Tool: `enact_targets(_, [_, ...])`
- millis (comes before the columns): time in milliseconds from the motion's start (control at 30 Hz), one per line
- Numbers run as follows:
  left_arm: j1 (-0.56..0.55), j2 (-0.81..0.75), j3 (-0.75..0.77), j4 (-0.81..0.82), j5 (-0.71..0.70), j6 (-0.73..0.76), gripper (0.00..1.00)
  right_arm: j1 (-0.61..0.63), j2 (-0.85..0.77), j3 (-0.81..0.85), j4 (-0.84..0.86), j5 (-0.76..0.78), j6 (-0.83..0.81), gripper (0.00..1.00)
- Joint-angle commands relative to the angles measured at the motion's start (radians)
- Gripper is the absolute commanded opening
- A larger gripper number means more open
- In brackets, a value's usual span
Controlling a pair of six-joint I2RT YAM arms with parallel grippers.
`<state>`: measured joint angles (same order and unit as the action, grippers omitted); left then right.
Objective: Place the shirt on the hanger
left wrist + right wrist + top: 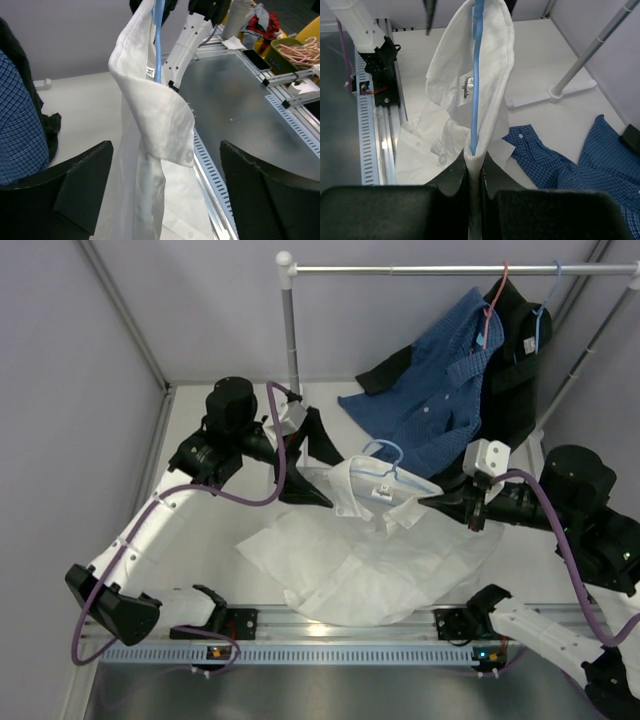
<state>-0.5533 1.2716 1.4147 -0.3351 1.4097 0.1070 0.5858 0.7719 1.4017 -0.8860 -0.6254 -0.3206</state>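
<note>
The white shirt (pixel 360 560) lies crumpled on the table with its collar lifted. Threaded through that collar is the light-blue wire hanger (pixel 385 468), whose hook points toward the back. My right gripper (pixel 428 502) is shut on the shirt's cloth where it folds over the hanger's end. In the right wrist view the wire (pixel 475 75) runs down into the pinched fold at the gripper (pixel 475 175), beside the collar label (pixel 465 90). My left gripper (pixel 333 482) is open at the collar's left side. In its wrist view the shirt (pixel 150 150) hangs between the spread fingers (pixel 75 185), touching neither.
A clothes rack pole (pixel 291 330) and rail (pixel 450 270) stand at the back. A blue patterned shirt (pixel 430 400) on a red hanger (pixel 495 305) and a black garment (pixel 515 360) hang from the rail, drooping onto the table. A slotted metal rail (pixel 300 652) runs along the near edge.
</note>
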Motion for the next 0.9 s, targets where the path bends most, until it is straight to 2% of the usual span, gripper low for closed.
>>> enact_targets(0, [0.001,-0.037,0.05,0.047,-0.098,0.017,0.98,-0.011,-0.032,0.026,0.068,0.094,0.015,0.0])
enact_targets(33, [0.001,-0.047,0.064,0.047,-0.127,0.002,0.98,-0.011,-0.036,0.026,0.07,0.111,0.018,0.0])
enact_targets(133, [0.001,-0.11,0.076,0.045,-0.398,-0.042,0.98,-0.011,-0.04,0.02,0.09,0.186,0.037,0.0])
enact_targets(167, [0.003,-0.133,0.079,0.047,-0.514,-0.059,0.98,-0.011,-0.04,0.02,0.111,0.255,0.044,0.0])
enact_targets(200, [0.001,-0.161,0.076,0.06,-0.769,-0.093,0.98,-0.011,-0.042,0.02,0.128,0.292,0.054,0.0])
enact_targets(267, [0.003,-0.239,0.073,0.059,-1.065,-0.149,0.98,-0.011,-0.042,0.025,0.171,0.457,0.116,0.0])
enact_targets(300, [0.001,-0.264,0.073,0.054,-1.365,-0.203,0.98,-0.011,-0.036,0.032,0.211,0.524,0.145,0.0])
enact_targets(367, [0.001,-0.337,0.063,-0.002,-1.625,-0.251,0.98,-0.009,-0.004,0.1,0.216,0.712,0.245,0.0])
enact_targets(433, [0.003,-0.389,0.018,-0.051,-1.773,-0.259,0.98,-0.01,0.068,0.19,0.194,0.779,0.313,0.0])
enact_targets(533, [0.003,-0.514,-0.099,-0.096,-1.783,-0.265,0.98,-0.011,0.205,0.328,0.133,0.852,0.374,0.0])
enact_targets(600, [0.003,-0.621,-0.178,-0.145,-1.769,-0.276,0.98,-0.011,0.312,0.388,0.108,0.955,0.393,0.0])
enact_targets(633, [0.001,-0.693,-0.257,-0.162,-1.729,-0.271,0.98,-0.009,0.372,0.457,0.108,1.007,0.412,0.0])
enact_targets(700, [0.003,-0.754,-0.33,-0.179,-1.634,-0.248,0.98,-0.009,0.432,0.482,0.11,1.064,0.443,0.0])
enact_targets(733, [0.003,-0.782,-0.397,-0.182,-1.57,-0.241,0.98,-0.007,0.464,0.544,0.11,1.075,0.451,0.0])
enact_targets(767, [0.001,-0.808,-0.431,-0.18,-1.44,-0.234,0.98,-0.001,0.53,0.581,0.105,1.146,0.454,0.0])
enact_targets(867, [0.001,-0.882,-0.538,-0.18,-1.264,-0.219,0.98,0.014,0.646,0.715,0.108,1.242,0.44,0.0])
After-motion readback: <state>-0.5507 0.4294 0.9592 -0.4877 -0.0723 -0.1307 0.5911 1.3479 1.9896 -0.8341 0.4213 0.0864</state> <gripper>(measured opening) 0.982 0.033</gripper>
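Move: The right hand holds the hanger with the shirt on it; the hanger's middle is some 9 cm to its left, 3 cm ahead and 3 cm up. The free rail spot it is bound for lies about 31 cm ahead, 5 cm right and 16 cm up. On that rail the pink hanger sits some 11 cm right of the spot. From the open left hand, the spot is about 26 cm ahead, 26 cm right and 16 cm up. Swinging clockwise some 60 degrees, the right hand carries the hanger and shirt forward about 20 cm, a little right and about 8 cm up, towards the free spot on the rail, still pinching shirt and hanger end. The already opening left hand spreads wide, goes forward and up, then sweeps left some 20 cm away from the shirt, turning counter-clockwise about 90 degrees, and finally sinks. ##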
